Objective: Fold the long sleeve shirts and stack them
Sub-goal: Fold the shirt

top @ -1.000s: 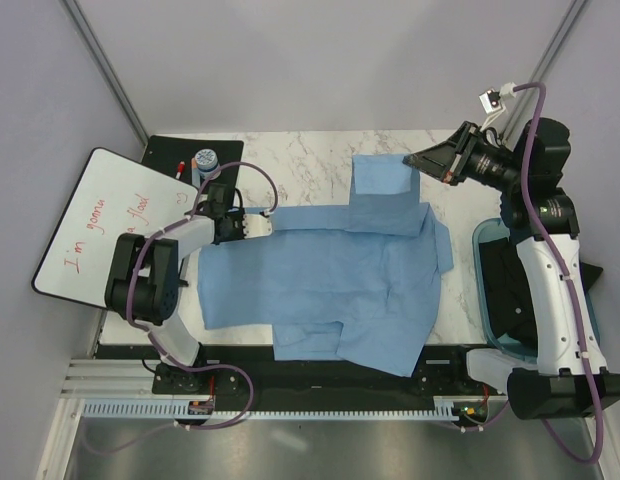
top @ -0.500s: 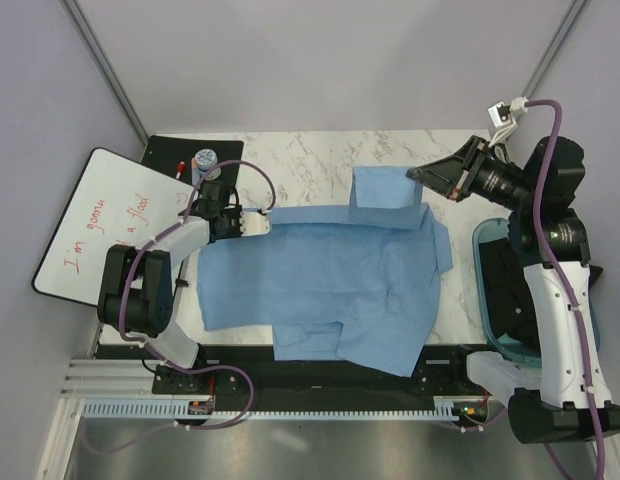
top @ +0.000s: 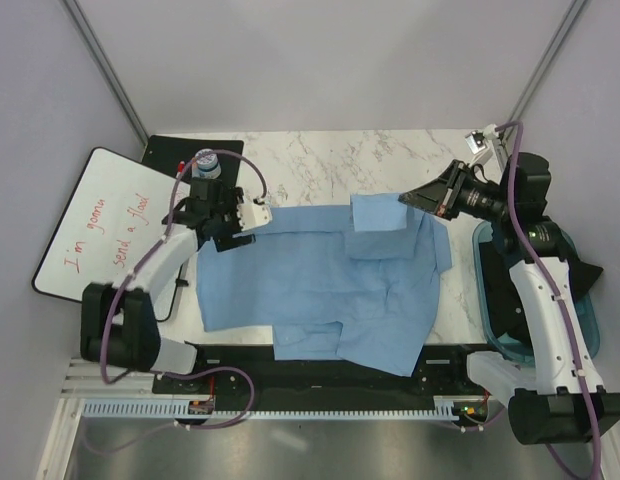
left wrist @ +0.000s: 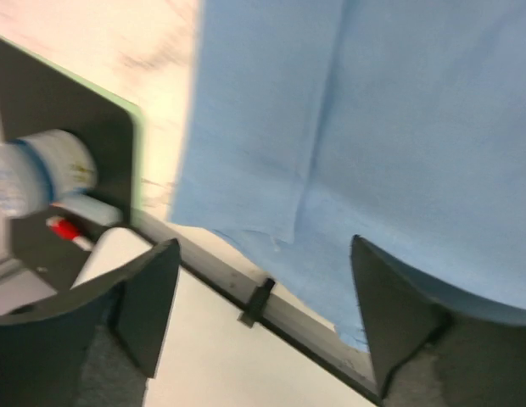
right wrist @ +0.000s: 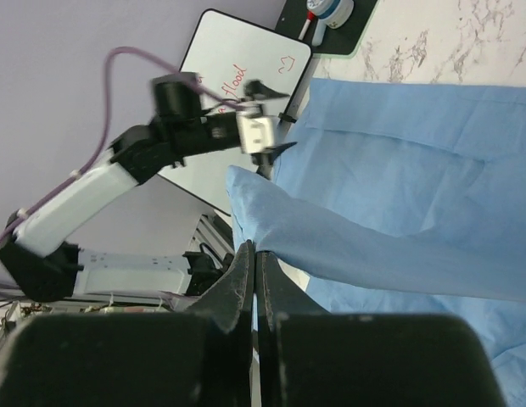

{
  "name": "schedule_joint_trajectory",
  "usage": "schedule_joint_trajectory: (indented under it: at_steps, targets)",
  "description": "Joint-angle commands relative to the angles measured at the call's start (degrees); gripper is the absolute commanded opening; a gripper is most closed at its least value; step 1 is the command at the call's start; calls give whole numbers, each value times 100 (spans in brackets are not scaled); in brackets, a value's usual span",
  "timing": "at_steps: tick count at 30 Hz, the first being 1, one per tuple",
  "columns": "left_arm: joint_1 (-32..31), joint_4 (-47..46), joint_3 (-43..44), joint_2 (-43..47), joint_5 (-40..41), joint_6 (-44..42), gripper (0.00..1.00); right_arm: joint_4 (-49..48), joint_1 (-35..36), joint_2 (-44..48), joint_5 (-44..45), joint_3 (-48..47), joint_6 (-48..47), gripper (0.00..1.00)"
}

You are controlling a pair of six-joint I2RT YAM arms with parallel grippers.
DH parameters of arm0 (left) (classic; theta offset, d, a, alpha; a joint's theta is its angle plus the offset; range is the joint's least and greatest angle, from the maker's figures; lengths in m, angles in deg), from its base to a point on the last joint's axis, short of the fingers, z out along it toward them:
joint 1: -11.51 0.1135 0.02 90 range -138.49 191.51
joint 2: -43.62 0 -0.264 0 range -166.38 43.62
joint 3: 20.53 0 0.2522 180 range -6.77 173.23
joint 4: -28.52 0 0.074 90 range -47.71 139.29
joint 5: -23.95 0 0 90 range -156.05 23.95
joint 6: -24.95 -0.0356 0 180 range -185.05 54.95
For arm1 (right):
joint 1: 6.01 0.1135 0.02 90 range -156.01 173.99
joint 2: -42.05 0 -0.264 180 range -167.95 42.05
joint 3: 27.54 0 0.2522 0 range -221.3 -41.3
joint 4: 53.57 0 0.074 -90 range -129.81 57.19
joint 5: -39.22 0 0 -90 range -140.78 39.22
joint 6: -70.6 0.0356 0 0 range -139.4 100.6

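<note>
A light-blue long sleeve shirt [top: 310, 285] lies spread over the marble table. My right gripper [top: 405, 199] is shut on a fold of its sleeve [top: 378, 213] and holds it lifted over the shirt's far right part. In the right wrist view the shut gripper [right wrist: 255, 250] pinches the edge of the shirt [right wrist: 399, 170]. My left gripper [top: 252, 214] is open and empty, above the shirt's far left corner. In the left wrist view the gripper [left wrist: 263, 314] hangs over the shirt [left wrist: 373, 127], not touching the cloth.
A whiteboard [top: 100, 220] with red writing lies at the left. A bottle [top: 205, 160] and a red marker [top: 179, 165] sit on a black mat [top: 165, 152] at the far left. A teal bin [top: 487, 305] with dark cloth stands at the right edge.
My right gripper has carried the sleeve fold nearer, over the shirt's body. My left arm has stretched out and its gripper has risen slightly at the shirt's far left corner.
</note>
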Motion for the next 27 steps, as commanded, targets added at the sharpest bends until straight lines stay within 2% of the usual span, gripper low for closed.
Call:
schedule_joint_trajectory:
  at_steps: [1,3,4,5,6,7,8,9,10,11,13,18,22,25,27]
  targets:
    - [-627,37,406,2046,-1472,1804,100,-360,67,-234,54,322,158,0]
    - [-1260,-322,100,2879,-1018,2096,100,-615,94,-252,1,481,351,0]
    - [-2133,-455,-23,3102,-659,2184,100,-712,129,-226,-34,621,526,0]
    - [-2594,-700,-216,3252,93,2185,100,-834,138,-165,-34,674,588,0]
    - [-3043,-850,-305,3358,483,2185,100,-862,147,-129,-34,701,615,0]
    - [-3909,-1069,-393,3446,914,2150,100,-871,164,-94,-52,762,694,0]
    - [-4318,-1437,-516,3412,1710,2054,100,-906,164,-24,-69,797,738,0]
    - [-4731,-1771,-586,3334,2135,1897,100,-923,155,-6,-78,815,773,0]
    - [-5492,-2123,-744,3115,2566,1451,100,-924,164,11,-104,876,808,0]
    - [-5804,-2422,-798,2948,3145,1212,99,-958,164,38,-139,903,896,0]
    - [-6436,-3117,-816,2710,3413,738,99,-976,164,82,-157,999,949,0]
    - [-7028,-4409,-991,1901,3423,-151,100,-1134,164,231,-263,1228,1169,0]
    - [-7344,-6505,-1570,1382,3326,-1572,100,-1143,155,407,-307,1421,1169,0]
    - [-7398,-7117,-1677,1118,3335,-1980,99,-1126,155,512,-368,1579,1195,0]
    - [-7398,-7206,-1651,1057,3344,-2042,99,-1126,155,565,-403,1650,1213,0]
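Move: The free left corner of the shirt's raised edge hangs about 32 cm right of the left hand, some 8 cm back and 23 cm above. From the right hand, which already pinches that edge, the corner lies about 10 cm left, 3 cm ahead and 4 cm lower. The shirt's flat body centres roughly 25 cm right of the left hand, 11 cm back and 6 cm below; its far left corner lies 7 cm left, 10 cm ahead and 6 cm below. The left hand, already off the shirt, finishes opening wide and swings quickly up, right and back over the flat cloth towards the raised edge's free corner, ending some 34 cm to the right and 22 cm back; it climbs over 20 cm, then sinks about 7 cm while the wrist brings the fingers from steeply down to nearly level, pointing right and forward. The right hand keeps its pinch on the shirt's edge and lowers it about 5 cm, tilting its fingers slightly down. ##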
